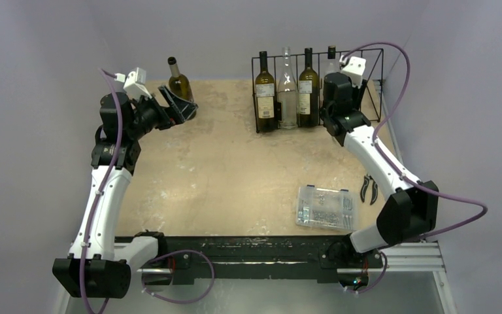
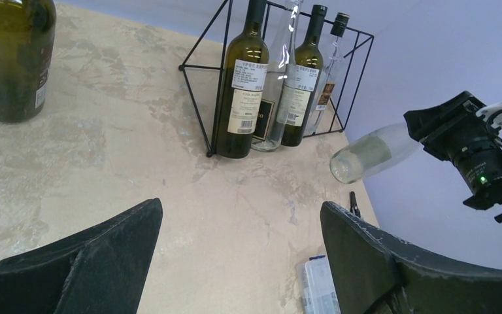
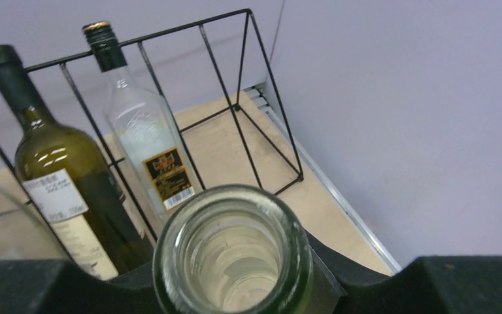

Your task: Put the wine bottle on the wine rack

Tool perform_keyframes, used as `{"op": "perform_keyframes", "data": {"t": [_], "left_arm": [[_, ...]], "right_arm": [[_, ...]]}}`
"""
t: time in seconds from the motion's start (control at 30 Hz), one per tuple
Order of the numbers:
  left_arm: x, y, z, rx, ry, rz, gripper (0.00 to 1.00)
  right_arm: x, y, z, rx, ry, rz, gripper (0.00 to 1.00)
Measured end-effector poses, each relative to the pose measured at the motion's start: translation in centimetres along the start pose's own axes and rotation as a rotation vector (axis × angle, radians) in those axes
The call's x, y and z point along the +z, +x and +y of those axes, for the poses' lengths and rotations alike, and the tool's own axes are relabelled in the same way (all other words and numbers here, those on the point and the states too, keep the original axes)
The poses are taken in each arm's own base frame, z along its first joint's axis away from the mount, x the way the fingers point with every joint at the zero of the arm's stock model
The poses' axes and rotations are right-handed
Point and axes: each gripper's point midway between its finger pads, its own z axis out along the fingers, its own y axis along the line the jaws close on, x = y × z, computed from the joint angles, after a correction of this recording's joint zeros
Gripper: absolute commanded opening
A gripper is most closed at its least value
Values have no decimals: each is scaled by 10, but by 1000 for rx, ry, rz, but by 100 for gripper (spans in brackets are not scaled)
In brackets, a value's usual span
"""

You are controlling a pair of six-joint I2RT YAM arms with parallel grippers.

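My right gripper [image 3: 235,278] is shut on a clear greenish wine bottle [image 3: 234,252], whose round glass end faces the wrist camera. The left wrist view shows this bottle [image 2: 369,156] tilted in the air, just right of the black wire wine rack [image 2: 196,69]. From above, the right gripper [image 1: 338,91] hangs at the wine rack [image 1: 374,65], over its right part. Several bottles [image 1: 287,91] stand upright in the rack's left slots; the slot at its right end [image 3: 261,98] holds none. My left gripper [image 1: 180,104] is open and holds nothing.
A dark green bottle [image 1: 180,84] stands on the table at the far left, just beyond the left gripper. A clear plastic parts box [image 1: 325,207] and black pliers [image 1: 368,190] lie near the right arm. Walls close the back and right sides.
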Motion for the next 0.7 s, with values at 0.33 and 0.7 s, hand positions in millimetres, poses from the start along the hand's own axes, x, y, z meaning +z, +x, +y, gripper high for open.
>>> {"op": "perform_keyframes", "data": {"t": [0.33,0.7], "left_arm": [[0,1,-2,0,15,6,91],[2,1,-3,-9,23,12,91]], "right_arm": [[45,-16,-24,15,154,-57,0],[92,-28,-38,63,248,-58,0]]}}
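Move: The clear bottle in the right hand is bound for the empty rack slot just right of the four racked bottles, about 7 cm ahead and 8 cm to the hand's right, some 12 cm lower. The racked black-capped clear bottle stands about 7 cm straight ahead; the green bottle next to it is level with that one and 8 cm farther left. From the left hand the slot is roughly 15 cm ahead, 60 cm right and 15 cm down. Still gripping the clear bottle by its upper part, mouth up, the right hand carries it to the right and forward across the front of the black-capped bottle, towards the empty slot at the rack's right side. It goes about 10 cm on the slant, with hardly any rise, while the wrist swings some 15 degrees clockwise. ##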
